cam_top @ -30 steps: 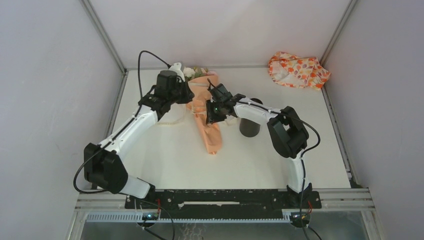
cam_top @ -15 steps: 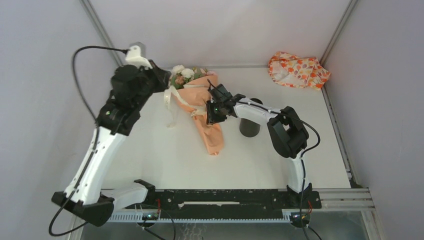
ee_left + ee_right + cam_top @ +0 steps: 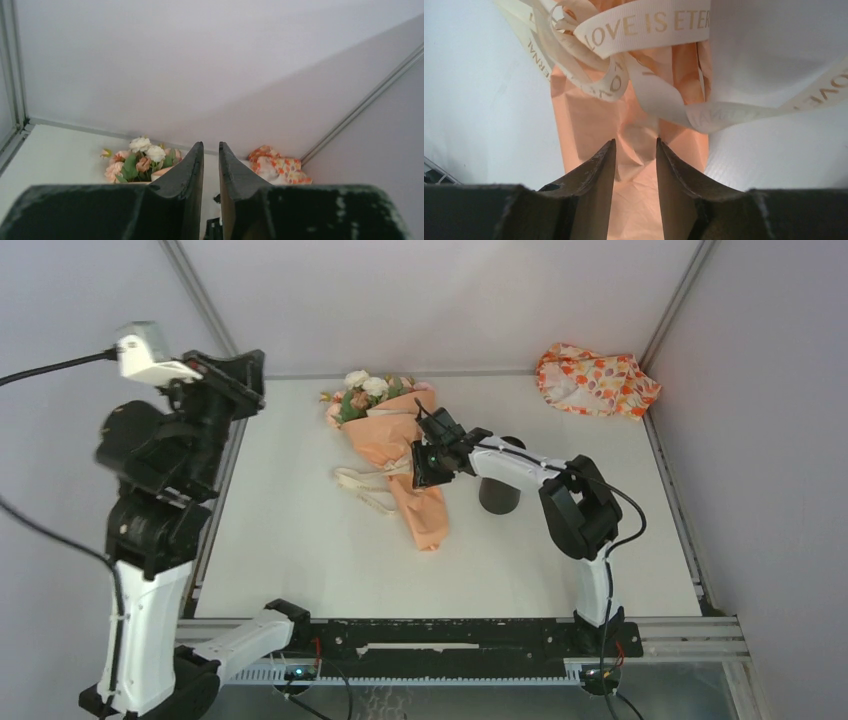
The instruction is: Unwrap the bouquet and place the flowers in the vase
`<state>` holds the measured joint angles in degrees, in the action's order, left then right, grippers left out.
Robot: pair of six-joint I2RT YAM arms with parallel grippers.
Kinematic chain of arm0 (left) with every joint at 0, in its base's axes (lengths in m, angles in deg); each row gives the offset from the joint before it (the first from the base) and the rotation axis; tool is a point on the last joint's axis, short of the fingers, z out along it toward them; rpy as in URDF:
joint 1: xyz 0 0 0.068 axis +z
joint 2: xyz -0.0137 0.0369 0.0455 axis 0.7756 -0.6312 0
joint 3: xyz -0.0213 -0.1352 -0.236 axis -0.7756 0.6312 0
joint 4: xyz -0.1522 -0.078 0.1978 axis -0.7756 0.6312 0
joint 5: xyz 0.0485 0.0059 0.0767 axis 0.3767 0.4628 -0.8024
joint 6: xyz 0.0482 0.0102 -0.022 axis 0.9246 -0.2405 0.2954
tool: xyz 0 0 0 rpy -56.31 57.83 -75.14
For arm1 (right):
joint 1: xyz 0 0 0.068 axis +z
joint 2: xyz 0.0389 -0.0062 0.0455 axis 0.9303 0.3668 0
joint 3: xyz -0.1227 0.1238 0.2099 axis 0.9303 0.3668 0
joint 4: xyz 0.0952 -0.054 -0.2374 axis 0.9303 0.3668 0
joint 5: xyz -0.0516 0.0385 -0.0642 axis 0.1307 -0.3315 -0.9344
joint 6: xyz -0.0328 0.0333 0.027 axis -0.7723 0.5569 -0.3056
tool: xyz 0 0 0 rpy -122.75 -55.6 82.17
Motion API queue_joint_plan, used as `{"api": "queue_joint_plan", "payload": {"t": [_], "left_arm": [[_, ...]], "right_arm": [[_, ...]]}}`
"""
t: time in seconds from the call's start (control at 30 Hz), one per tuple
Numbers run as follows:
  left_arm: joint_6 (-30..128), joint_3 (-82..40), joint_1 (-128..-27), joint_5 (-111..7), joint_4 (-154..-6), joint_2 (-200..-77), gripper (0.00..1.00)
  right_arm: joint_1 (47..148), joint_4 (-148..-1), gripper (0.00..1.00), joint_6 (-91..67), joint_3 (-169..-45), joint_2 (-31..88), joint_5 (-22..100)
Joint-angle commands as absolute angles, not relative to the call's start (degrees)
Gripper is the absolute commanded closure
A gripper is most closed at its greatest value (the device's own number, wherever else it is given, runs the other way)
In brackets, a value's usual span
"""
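The bouquet (image 3: 392, 438) lies on the table with its pink and cream flowers (image 3: 364, 395) toward the back wall and its peach paper cone pointing toward me. Its cream ribbon (image 3: 364, 487) trails loose on the table left of the cone. My right gripper (image 3: 421, 464) is part open over the paper (image 3: 634, 132), with the printed ribbon (image 3: 649, 24) just beyond its tips. The dark vase (image 3: 499, 499) stands upright right of the cone, partly behind the right arm. My left gripper (image 3: 248, 380) is raised high at the left, its jaws slightly apart and empty (image 3: 211, 146); the flowers (image 3: 140, 157) show far below it.
An orange-and-white floral cloth (image 3: 597, 380) is crumpled in the back right corner and also shows in the left wrist view as the cloth (image 3: 276, 165). Grey enclosure walls with metal rails close in the table on three sides.
The left arm swung up and away to the left, drawing the ribbon off the bouquet, then let it go. The ribbon now lies slack on the table. The right gripper stayed over the paper.
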<state>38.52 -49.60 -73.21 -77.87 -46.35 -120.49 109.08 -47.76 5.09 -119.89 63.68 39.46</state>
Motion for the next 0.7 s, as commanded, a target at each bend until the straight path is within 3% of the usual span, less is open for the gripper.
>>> {"api": "queue_joint_plan", "payload": {"t": [0.0, 0.23, 0.47, 0.53, 0.67], "left_arm": [[37.3, -37.8, -72.9, -73.2, -46.4, -124.9, 0.77], [30.3, -13.4, -72.9, -66.2, -60.7, -128.9, 0.72], [28.3, -4.5, -72.9, -60.1, -69.3, -139.5, 0.73], [28.0, -2.8, -73.0, -56.9, -72.6, -142.1, 0.67], [29.1, -2.0, -73.6, -54.2, -77.2, -146.5, 0.38]], "right_arm": [[109.6, -47.9, 0.55, 4.5, -119.7, 55.6, 36.6], [106.0, -45.4, 0.54, 4.5, -126.8, 58.8, 37.4], [105.1, -43.0, 0.54, 4.1, -134.1, 66.4, 37.1], [104.5, -43.1, 0.54, 4.5, -134.5, 67.7, 37.8], [103.9, -43.1, 0.55, 5.2, -134.0, 68.7, 39.1]]}}
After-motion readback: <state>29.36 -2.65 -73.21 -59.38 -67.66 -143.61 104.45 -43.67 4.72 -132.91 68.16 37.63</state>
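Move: The ribbon knot on the bouquet's neck lies about 15 cm ahead of the left hand, 13 cm to its right and some 53 cm below. From the right hand, the knot is only about 6 cm ahead, 2 cm to the left and 3 cm lower. The loose ribbon tails lie roughly 7 cm left of the knot and 4 cm nearer; the flowers are some 14 cm beyond it and 7 cm left. The vase stands about 16 cm right of the right hand, 2 cm back. Down in a fast swoop of some 42 cm, the empty left hand also travels about 10 cm forward and 11 cm right towards the ribbon knot, pitching its fingers down nearly 50 degrees and opening them wider near the end. The right hand, its fingers still part open, arcs up and forward over the ribbon, then sinks again to above the tied neck. ##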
